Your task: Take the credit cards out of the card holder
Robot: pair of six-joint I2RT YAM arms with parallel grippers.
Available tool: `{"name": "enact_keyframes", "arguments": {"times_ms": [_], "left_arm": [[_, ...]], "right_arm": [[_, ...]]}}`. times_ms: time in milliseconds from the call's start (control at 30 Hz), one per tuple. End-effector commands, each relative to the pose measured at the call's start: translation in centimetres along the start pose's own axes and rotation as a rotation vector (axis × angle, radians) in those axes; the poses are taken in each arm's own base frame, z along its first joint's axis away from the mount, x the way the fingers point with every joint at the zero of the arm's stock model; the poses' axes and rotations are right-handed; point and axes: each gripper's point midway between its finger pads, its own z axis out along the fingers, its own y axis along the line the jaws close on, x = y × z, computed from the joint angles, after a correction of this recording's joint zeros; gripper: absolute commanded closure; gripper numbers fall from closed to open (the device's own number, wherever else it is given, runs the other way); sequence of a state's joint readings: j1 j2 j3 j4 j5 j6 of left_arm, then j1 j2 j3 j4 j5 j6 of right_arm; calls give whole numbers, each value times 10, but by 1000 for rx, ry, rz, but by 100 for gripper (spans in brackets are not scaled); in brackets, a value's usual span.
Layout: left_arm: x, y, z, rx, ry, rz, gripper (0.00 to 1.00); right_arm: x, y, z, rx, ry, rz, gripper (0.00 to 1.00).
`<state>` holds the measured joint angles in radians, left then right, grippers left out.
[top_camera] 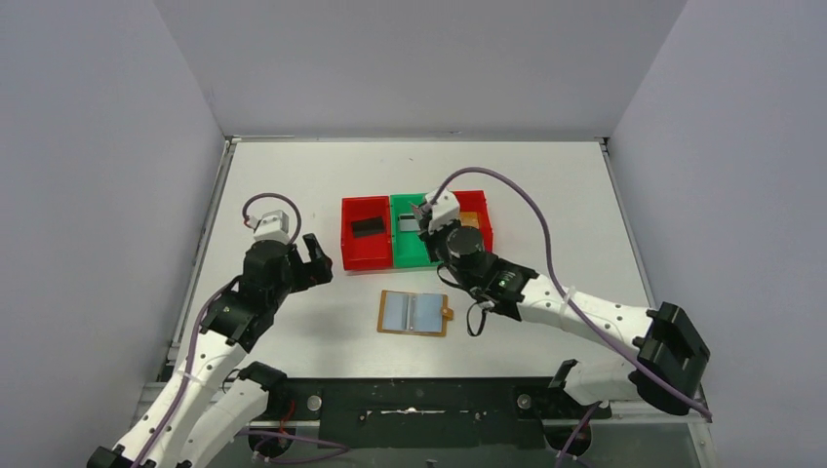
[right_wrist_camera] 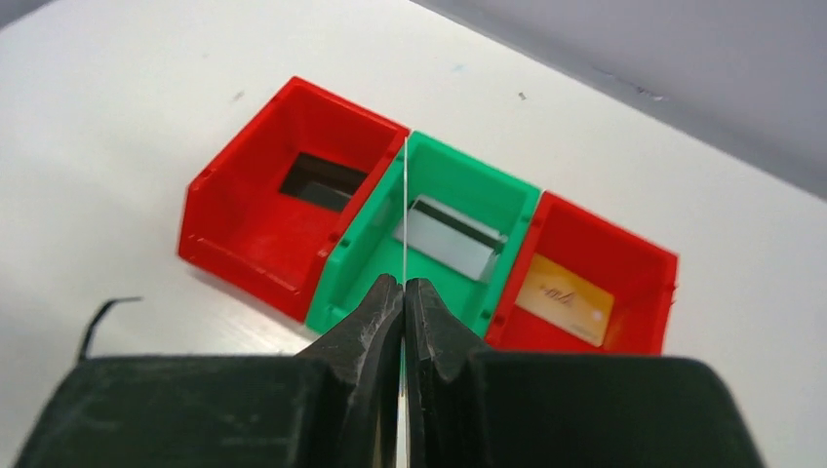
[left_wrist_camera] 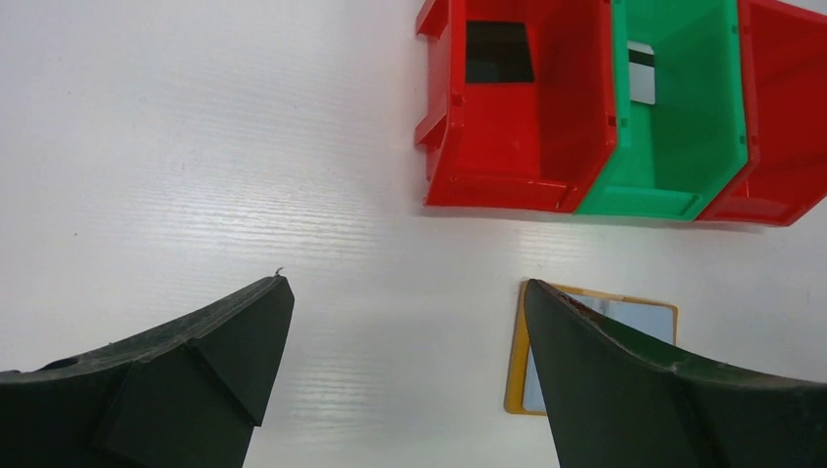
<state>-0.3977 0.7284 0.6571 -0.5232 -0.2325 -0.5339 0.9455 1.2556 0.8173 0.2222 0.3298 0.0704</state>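
Note:
The card holder (top_camera: pixel 414 314) lies open on the table, orange-tan with two pale blue-grey panels showing; its left edge (left_wrist_camera: pixel 520 363) peeks past my left gripper's right finger. My left gripper (top_camera: pixel 317 258) (left_wrist_camera: pixel 405 288) hovers open and holds nothing, to the left of the holder. My right gripper (top_camera: pixel 426 216) (right_wrist_camera: pixel 404 283) is over the green bin (right_wrist_camera: pixel 444 195), shut on a thin credit card (right_wrist_camera: pixel 404 195) seen edge-on as a pale line. Other cards lie in the bins: a black one (right_wrist_camera: pixel 322 180), a grey one (right_wrist_camera: pixel 449 239) and a gold one (right_wrist_camera: pixel 566 297).
A red bin (top_camera: pixel 366 232), the green bin (top_camera: pixel 410 234) and a second red bin (top_camera: pixel 475 219) stand side by side behind the card holder. Grey walls close in the table on three sides.

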Motion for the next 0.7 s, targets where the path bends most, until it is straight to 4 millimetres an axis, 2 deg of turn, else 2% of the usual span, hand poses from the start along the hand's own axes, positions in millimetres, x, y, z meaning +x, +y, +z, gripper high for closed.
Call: {"name": "enact_keyframes", "arguments": {"times_ms": [0, 167, 300, 433, 667], "left_arm": [[-29, -13, -8, 69, -107, 25, 9], [-36, -7, -12, 46, -153, 6, 9], [-38, -10, -11, 61, -159, 3, 9], [-37, -8, -11, 54, -154, 4, 9], [-39, -7, -12, 53, -164, 1, 9]], "right_arm": [[-7, -20, 26, 10, 93, -233, 100], [15, -14, 58, -95, 221, -398, 100], [21, -22, 82, -122, 262, -524, 100], [22, -15, 98, -197, 252, -649, 100], [50, -22, 124, -217, 289, -866, 99]]}}
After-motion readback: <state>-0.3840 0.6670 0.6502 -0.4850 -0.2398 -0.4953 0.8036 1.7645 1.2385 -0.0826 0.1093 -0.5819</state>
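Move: The right hand, holding a card in shut fingers, has the green box it is bound for about 11 cm ahead, 2 cm left and 15 cm below. One red box stands 12 cm left of the green one and the other 12 cm right of it, both level with it, while the card holder lies some 10 cm behind the hand, 3 cm left and 18 cm down. From the empty left hand the green box is about 15 cm ahead, 22 cm right and 10 cm lower. The right hand keeps its pinch on the card and swings forward towards the green box, first almost level, then sinking steeply, about 9 cm out and 9 cm down in all, with a slight drift left. On the way the wrist rolls so its left side drops some 40 degrees and turns a little counter-clockwise, bringing the card in over the box's opening, while the open left hand merely rises about 2 cm, clear of everything. ##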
